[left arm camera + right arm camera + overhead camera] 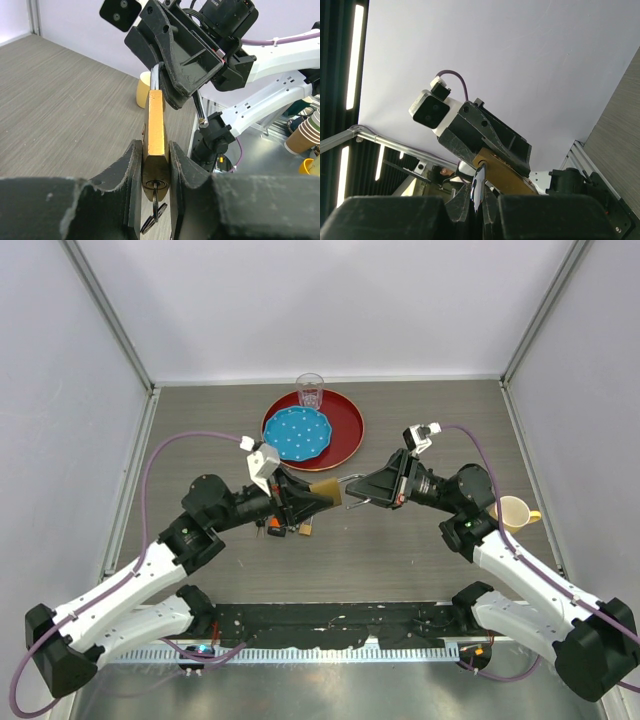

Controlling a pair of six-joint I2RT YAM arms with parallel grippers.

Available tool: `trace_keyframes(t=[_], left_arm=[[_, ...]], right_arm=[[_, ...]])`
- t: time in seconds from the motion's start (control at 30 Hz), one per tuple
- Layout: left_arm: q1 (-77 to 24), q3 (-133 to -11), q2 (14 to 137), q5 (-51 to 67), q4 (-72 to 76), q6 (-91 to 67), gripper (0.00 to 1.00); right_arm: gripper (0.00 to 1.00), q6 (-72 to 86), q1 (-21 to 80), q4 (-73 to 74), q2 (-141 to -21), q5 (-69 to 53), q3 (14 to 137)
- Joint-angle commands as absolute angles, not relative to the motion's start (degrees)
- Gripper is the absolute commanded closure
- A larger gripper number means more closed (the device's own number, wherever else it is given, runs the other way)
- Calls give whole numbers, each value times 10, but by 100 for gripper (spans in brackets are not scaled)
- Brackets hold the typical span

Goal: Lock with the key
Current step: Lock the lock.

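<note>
A brass padlock [327, 490] hangs in the air between the two arms. My left gripper [312, 496] is shut on its body [156, 125], one finger on each flat side. A key [156, 197] sits in the keyhole at the bottom, with more keys dangling from its ring. My right gripper [366, 490] is shut on the steel shackle [479, 187]. In the left wrist view the shackle's free end [200, 111] stands out of the body, so the lock is open. The right wrist view shows the padlock [506, 176] end-on under the left gripper's fingers [492, 137].
A red tray [345, 430] at the back holds a blue plate [297, 433], with a clear glass [310, 392] at its far rim. A yellow mug [513, 512] stands by the right arm. Several paper cups [306, 132] are stacked beyond the table edge.
</note>
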State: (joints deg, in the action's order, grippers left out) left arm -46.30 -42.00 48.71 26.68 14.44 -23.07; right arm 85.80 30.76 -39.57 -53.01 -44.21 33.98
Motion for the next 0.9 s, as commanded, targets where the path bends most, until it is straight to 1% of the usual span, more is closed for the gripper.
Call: trace_keyframes(t=[0.0, 0.13, 0.23, 0.3, 0.33, 0.4, 0.43, 0.47, 0.5, 0.53, 0.6, 0.63, 0.73, 0.87], left_arm=[[-466, -455, 490, 303, 211, -229, 99], [-466, -462, 491, 306, 211, -240, 100], [-464, -478, 498, 296, 179, -252, 100], [-459, -486, 505, 279, 147, -260, 100], [-456, -493, 508, 273, 137, -272, 100], [-444, -500, 519, 262, 108, -288, 100], [-439, -504, 523, 262, 102, -305, 100], [-434, -506, 527, 264, 98, -315, 100], [-426, -506, 533, 263, 91, -323, 100], [-423, -505, 535, 265, 90, -340, 100], [-414, -501, 538, 264, 90, -355, 100], [-411, -499, 539, 262, 89, -364, 100], [-399, -489, 537, 260, 88, -398, 100], [-383, -465, 526, 249, 89, -449, 100]], right_arm=[[98, 867, 310, -461, -519, -441, 339], [98, 860, 311, -461, -520, -446, 326], [98, 831, 311, -433, -524, -452, 318], [93, 783, 311, -384, -524, -452, 316], [85, 766, 311, -365, -524, -452, 316], [74, 702, 310, -300, -522, -451, 324], [59, 674, 310, -271, -521, -447, 330], [51, 648, 309, -242, -519, -440, 344], [44, 594, 310, -179, -517, -423, 352], [32, 570, 310, -151, -515, -413, 360], [25, 502, 310, -75, -512, -392, 385], [20, 487, 309, -56, -512, -376, 393], [15, 440, 309, -4, -510, -352, 419], [14, 396, 308, 87, -500, -319, 458]])
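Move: The left hand already holds the brass padlock's body between its fingers; the shackle, which the right fingers pinch, lies about 5 cm to the left hand's right. From the right hand the padlock body is some 5 cm left, level. On the table roughly 30 cm below the left hand lie the small padlock, about 5 cm ahead and 6 left, and the orange padlock, about 5 ahead and 12 left. Right hand opens off the shackle, sinking some 9 cm; left carries the lock forward and down about 5. ##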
